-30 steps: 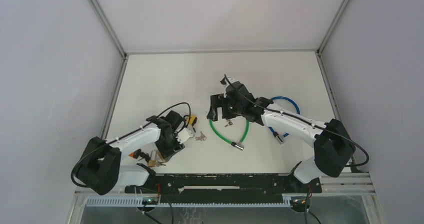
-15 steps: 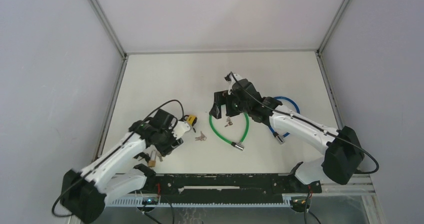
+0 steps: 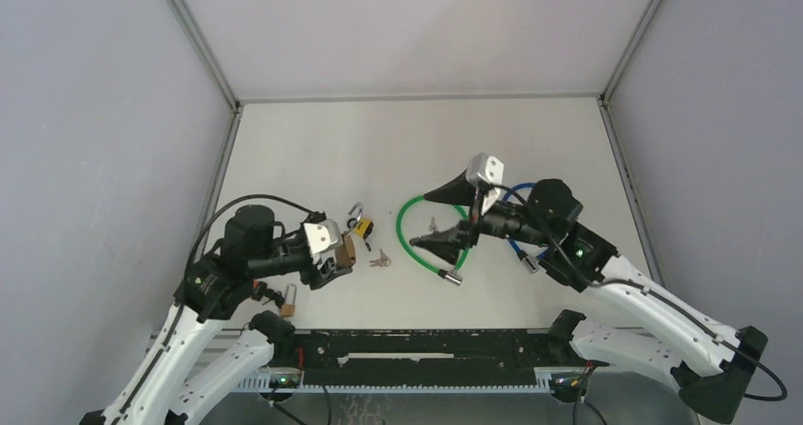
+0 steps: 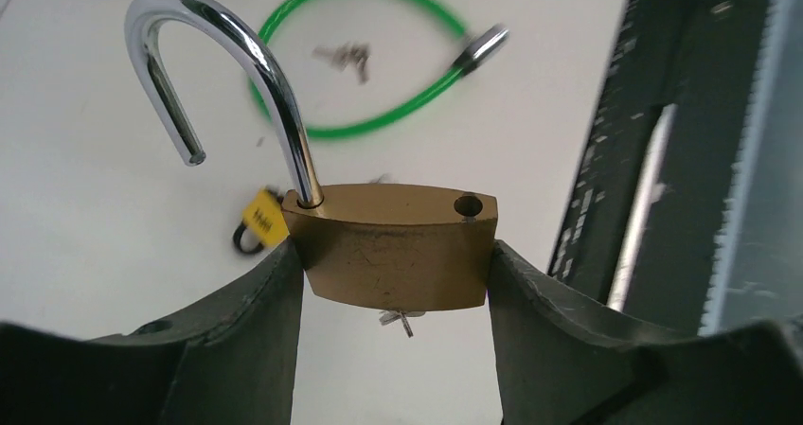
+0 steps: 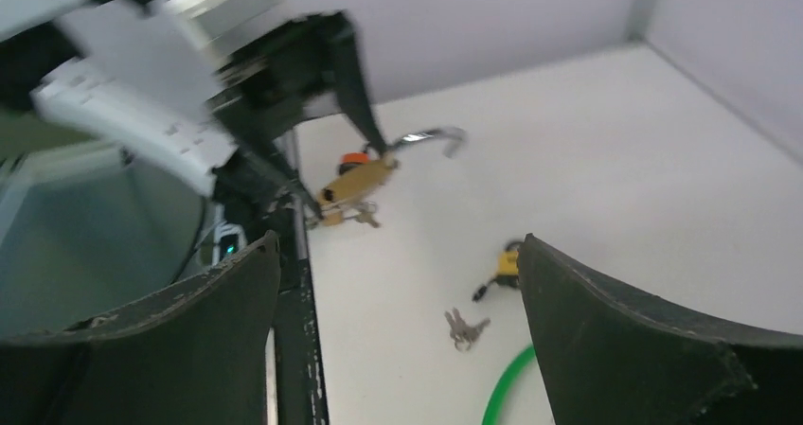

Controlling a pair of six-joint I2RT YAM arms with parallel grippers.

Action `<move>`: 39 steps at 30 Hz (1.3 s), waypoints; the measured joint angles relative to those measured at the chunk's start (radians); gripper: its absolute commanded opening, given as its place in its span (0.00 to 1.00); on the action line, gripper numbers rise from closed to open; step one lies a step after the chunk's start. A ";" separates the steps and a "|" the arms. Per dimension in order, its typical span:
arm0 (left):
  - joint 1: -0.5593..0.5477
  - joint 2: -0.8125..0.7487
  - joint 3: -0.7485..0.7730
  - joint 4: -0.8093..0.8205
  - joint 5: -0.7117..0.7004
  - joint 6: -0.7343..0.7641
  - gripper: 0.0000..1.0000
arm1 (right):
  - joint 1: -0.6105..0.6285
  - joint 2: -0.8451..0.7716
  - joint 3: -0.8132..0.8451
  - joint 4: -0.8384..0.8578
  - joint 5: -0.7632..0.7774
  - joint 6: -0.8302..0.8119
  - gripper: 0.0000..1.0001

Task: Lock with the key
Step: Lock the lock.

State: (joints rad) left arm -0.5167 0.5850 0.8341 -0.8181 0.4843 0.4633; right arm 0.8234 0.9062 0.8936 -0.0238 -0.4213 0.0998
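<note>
A brass padlock (image 4: 393, 240) with its silver shackle (image 4: 237, 75) swung open is clamped by the body in my left gripper (image 4: 393, 259), lifted off the table; the overhead view shows it as the padlock (image 3: 348, 247). A small silver piece shows just under the body; I cannot tell whether it sits in the lock. A bunch of loose keys (image 3: 380, 259) lies on the table right of it, seen from the right wrist as the keys (image 5: 464, 328). My right gripper (image 3: 445, 220) hangs open and empty in the air, facing left, its jaws wide around nothing (image 5: 398, 245).
A small yellow padlock (image 3: 363, 226) lies by the keys. A green cable lock (image 3: 417, 250) and a blue cable lock (image 3: 554, 198) lie mid-table and right. Another padlock (image 3: 289, 302) sits near the front rail (image 3: 426, 345). More small keys (image 3: 433, 224) lie inside the green loop.
Both arms have risen. The left one lifted the brass padlock clear of the table. The right gripper rose over the green cable and turned toward the left.
</note>
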 measured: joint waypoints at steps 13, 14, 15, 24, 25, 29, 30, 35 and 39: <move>-0.132 0.053 0.141 -0.007 0.322 0.095 0.00 | 0.101 0.051 0.167 -0.111 -0.328 -0.628 0.96; -0.137 0.063 0.143 -0.014 0.323 0.108 0.00 | 0.103 0.077 0.198 -0.140 -0.328 -0.661 0.95; -0.141 0.072 0.145 -0.018 0.322 0.121 0.00 | 0.103 0.106 0.233 -0.172 -0.329 -0.689 0.93; -0.149 0.094 0.145 -0.019 0.303 0.157 0.00 | 0.149 0.216 0.293 -0.296 -0.320 -0.776 0.87; -0.149 0.093 0.145 -0.019 0.304 0.157 0.00 | 0.151 0.221 0.293 -0.303 -0.320 -0.780 0.87; -0.154 0.092 0.145 -0.019 0.305 0.161 0.00 | 0.153 0.229 0.293 -0.312 -0.318 -0.795 0.68; -0.156 0.091 0.145 -0.019 0.305 0.164 0.00 | 0.153 0.232 0.293 -0.312 -0.317 -0.801 0.60; -0.166 0.086 0.145 -0.023 0.306 0.169 0.00 | 0.151 0.251 0.293 -0.309 -0.313 -0.812 0.48; -0.169 0.086 0.145 -0.025 0.306 0.173 0.00 | 0.151 0.264 0.293 -0.307 -0.312 -0.816 0.35</move>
State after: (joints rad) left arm -0.6853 0.6712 0.9787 -0.8433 0.7898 0.6365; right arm 0.9749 1.1706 1.1866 -0.3309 -0.7330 -0.7162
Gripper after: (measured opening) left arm 0.658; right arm 0.448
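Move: From the right hand, wide open and empty, the lock's open shackle is about 14 cm left, 3 cm ahead and 6 cm lower; on the table some 32 cm below, the loose keys lie 12 cm left and 4 cm ahead, the yellow padlock 16 cm left and 11 cm ahead. The left hand already grips the brass body: the shackle sticks out about 6 cm ahead, 3 cm right and 4 cm up, the right gripper some 17 cm right, 3 cm ahead and 10 cm up. The left hand keeps its grip on the brass body and brings it back about 6 cm, right 5 cm and up 5 cm while turning it clockwise nearly 30 degrees, so that the shackle points at the right gripper, then holds it there. The right hand first draws back and rises a little, rolling and swinging counter-clockwise by some 30 degrees, then goes left about 6 cm and dips so that its tips come around the shackle's bow, where its fingers close from wide to roughly half open, not yet visibly gripping. ##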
